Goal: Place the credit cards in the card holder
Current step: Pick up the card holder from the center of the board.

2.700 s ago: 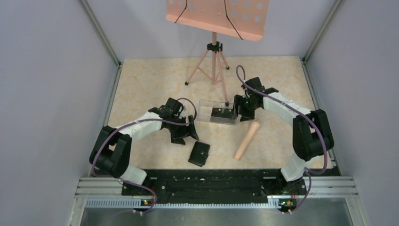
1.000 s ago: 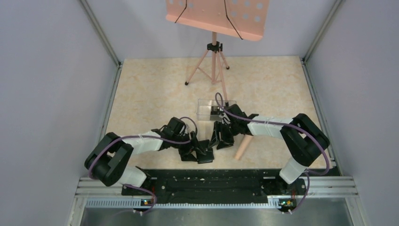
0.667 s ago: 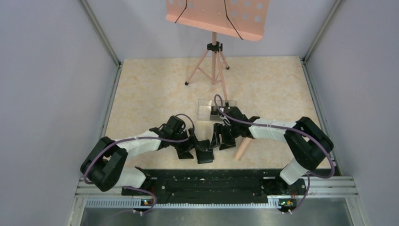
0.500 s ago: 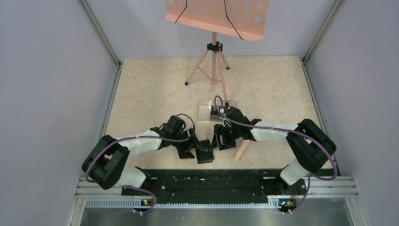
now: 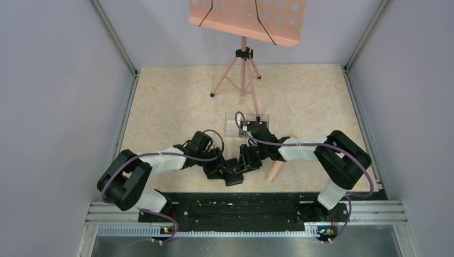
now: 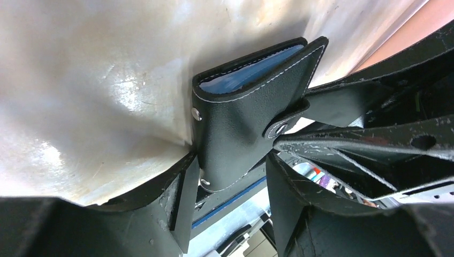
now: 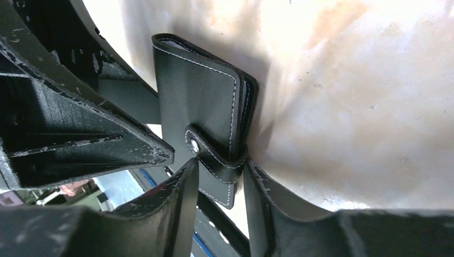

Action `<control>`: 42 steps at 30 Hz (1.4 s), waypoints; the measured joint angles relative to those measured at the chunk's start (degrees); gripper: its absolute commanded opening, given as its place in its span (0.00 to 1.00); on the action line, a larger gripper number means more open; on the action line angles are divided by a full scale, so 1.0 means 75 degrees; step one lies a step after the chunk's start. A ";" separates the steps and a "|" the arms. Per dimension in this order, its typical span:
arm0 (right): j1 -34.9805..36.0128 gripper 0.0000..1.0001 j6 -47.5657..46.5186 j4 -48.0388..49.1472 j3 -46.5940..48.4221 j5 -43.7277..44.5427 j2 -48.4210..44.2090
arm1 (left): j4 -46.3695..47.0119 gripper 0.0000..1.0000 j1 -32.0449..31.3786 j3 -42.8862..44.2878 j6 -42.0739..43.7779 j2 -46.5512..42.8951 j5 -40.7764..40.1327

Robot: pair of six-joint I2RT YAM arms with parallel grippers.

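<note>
The card holder (image 5: 232, 176) is a folded black wallet with white stitching and a snapped tab, lying near the table's front edge between both arms. My left gripper (image 5: 218, 169) is part open around its lower end (image 6: 235, 139); one finger (image 6: 183, 193) is at its left edge and the other its right. My right gripper (image 5: 246, 162) comes from the other side and is shut on the edge with the snap tab (image 7: 220, 160), one finger (image 7: 187, 182) on the face and one behind. The credit cards are out of view.
A clear plastic box (image 5: 235, 124) stands just behind the right wrist. A wooden cylinder (image 5: 274, 170) lies right of the grippers. A pink music stand on a tripod (image 5: 243, 69) fills the back. The black base rail (image 5: 235, 206) runs close in front.
The right arm left the clear box and came down to the card holder. Both grippers drew in around it and their jaws narrowed onto it.
</note>
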 measured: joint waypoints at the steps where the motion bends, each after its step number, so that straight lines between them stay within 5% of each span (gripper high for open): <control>1: 0.0000 0.24 -0.0009 -0.0009 0.0000 0.0041 0.0012 | 0.0029 0.54 0.0000 -0.0029 0.0000 -0.0029 -0.0015; 5: -0.0003 0.00 -0.0044 -0.0079 0.0000 0.0210 0.0055 | 0.0137 0.56 0.0000 -0.0169 0.0003 -0.0219 -0.0131; 14: 0.0058 0.00 -0.0105 -0.0673 0.0294 0.0408 -0.0335 | -0.0385 0.70 -0.0006 -0.0105 0.0321 -0.1017 -0.1072; 27: -0.0166 0.00 -0.0152 -0.1711 0.1105 0.1014 -0.1728 | -0.1699 0.94 -0.0006 0.0688 0.1204 -0.3946 -0.2865; 34: -0.0507 0.00 0.0131 -0.1789 0.1105 0.0705 -0.2503 | -0.1183 0.95 -0.0006 0.0213 0.1265 -0.5240 -0.2906; 42: -0.0551 0.00 0.0530 -0.1469 0.1105 0.0038 -0.3404 | -0.0187 0.88 0.0003 -0.0321 0.1169 -0.5187 -0.1891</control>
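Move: The card holder lies flat between the two hands, its strap edge already between the right hand's open fingers and its middle about 3 cm to that hand's left, a centimetre below. The clear box stands some 17 cm straight ahead of the right hand; the pink rod lies about 13 cm to its right and 3 cm farther out. From the left hand, the card holder's middle is about 3 cm to the right, 1 cm ahead and 1 cm below. The card holder's strap edge is pinched as the right fingers shut on it after dipping slightly; the right hand then carries it up some 17 cm, first easing forward and then partly back, its fingers levelling by about 15 degrees. The left hand opens wide and rises about 14 cm, drifting forward and left before coming partly back, with its fingers swinging forward some 40 degrees. ##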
